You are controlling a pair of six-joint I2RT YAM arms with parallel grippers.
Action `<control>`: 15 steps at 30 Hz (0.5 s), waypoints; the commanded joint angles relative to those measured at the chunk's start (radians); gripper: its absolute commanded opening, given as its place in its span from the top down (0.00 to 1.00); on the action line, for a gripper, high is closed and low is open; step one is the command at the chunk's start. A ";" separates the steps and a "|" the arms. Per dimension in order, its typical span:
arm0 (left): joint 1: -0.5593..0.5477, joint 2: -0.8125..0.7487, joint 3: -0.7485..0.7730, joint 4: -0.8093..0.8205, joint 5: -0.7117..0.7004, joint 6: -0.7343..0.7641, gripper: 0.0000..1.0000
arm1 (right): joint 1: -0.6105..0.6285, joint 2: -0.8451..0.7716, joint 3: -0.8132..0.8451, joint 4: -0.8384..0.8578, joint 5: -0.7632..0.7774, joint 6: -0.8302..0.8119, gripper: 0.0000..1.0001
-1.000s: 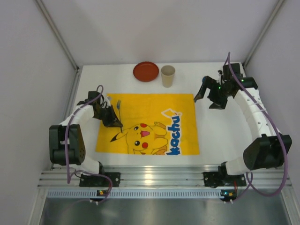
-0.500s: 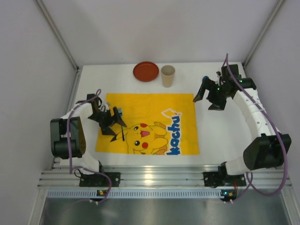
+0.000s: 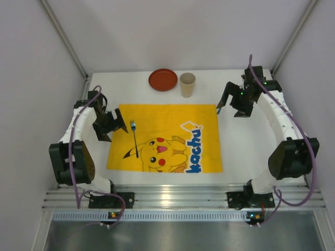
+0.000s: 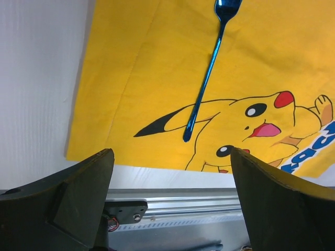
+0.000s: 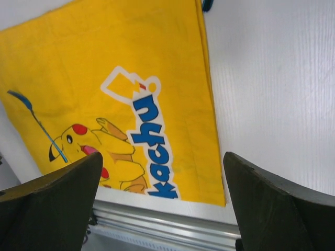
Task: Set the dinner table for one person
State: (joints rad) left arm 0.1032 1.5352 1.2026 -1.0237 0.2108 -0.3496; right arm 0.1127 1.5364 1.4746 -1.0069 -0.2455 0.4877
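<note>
The dinner table (image 3: 246, 151) is a plain white top with an aluminium rail (image 3: 167, 196) along its near edge. A yellow Pikachu mat (image 3: 172, 125) lies in its middle. A thin blue fork (image 3: 134, 138) rests loose on the mat's left part, its head toward the back; the left wrist view has the fork (image 4: 207, 78) too. My left gripper (image 3: 112, 132) hovers open and empty at the mat's left edge, clear of the fork. My right gripper (image 3: 233, 107) hangs open and empty above the bare table, right of the mat's far corner.
A red plate (image 3: 163, 79) and a beige cup (image 3: 187, 84) stand at the back of the table behind the mat. A small blue object (image 5: 208, 4) pokes in at the mat's far right corner, mostly cut off. Grey walls close in on three sides.
My left gripper opened and let go of the fork, which now lies on the mat. The gripper then drew back to the left. The right gripper edged slightly toward the back.
</note>
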 commanded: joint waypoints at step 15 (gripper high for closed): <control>-0.085 -0.175 -0.101 0.082 0.147 -0.083 0.03 | -0.033 0.689 0.726 0.048 0.402 0.061 0.45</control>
State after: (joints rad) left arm 0.0368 1.4029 1.1156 -0.9764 0.3260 -0.4126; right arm 0.0822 2.1685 2.1029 -0.9482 0.0422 0.5076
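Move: The spoon lies about 20 cm ahead of the right hand, practically in line with it, and some 15 cm below. The placemat's far right corner is beside the spoon's handle, about 17 cm ahead of this hand and 4 cm left. The cup stands about 22 cm to the left of the spoon and 7 cm farther out. From the left hand the spoon is some 26 cm ahead and 60 cm to the right, about 6 cm lower. Heading for the spoon without touching it yet, the right hand sweeps forward about 18 cm and slightly right, level at first, then dropping some 5 cm at the end; it turns about 10 degrees clockwise while its wide-open fingers narrow to roughly half. The empty, open left hand drifts about 4 cm right and rises a little, towards the fork on the placemat. ##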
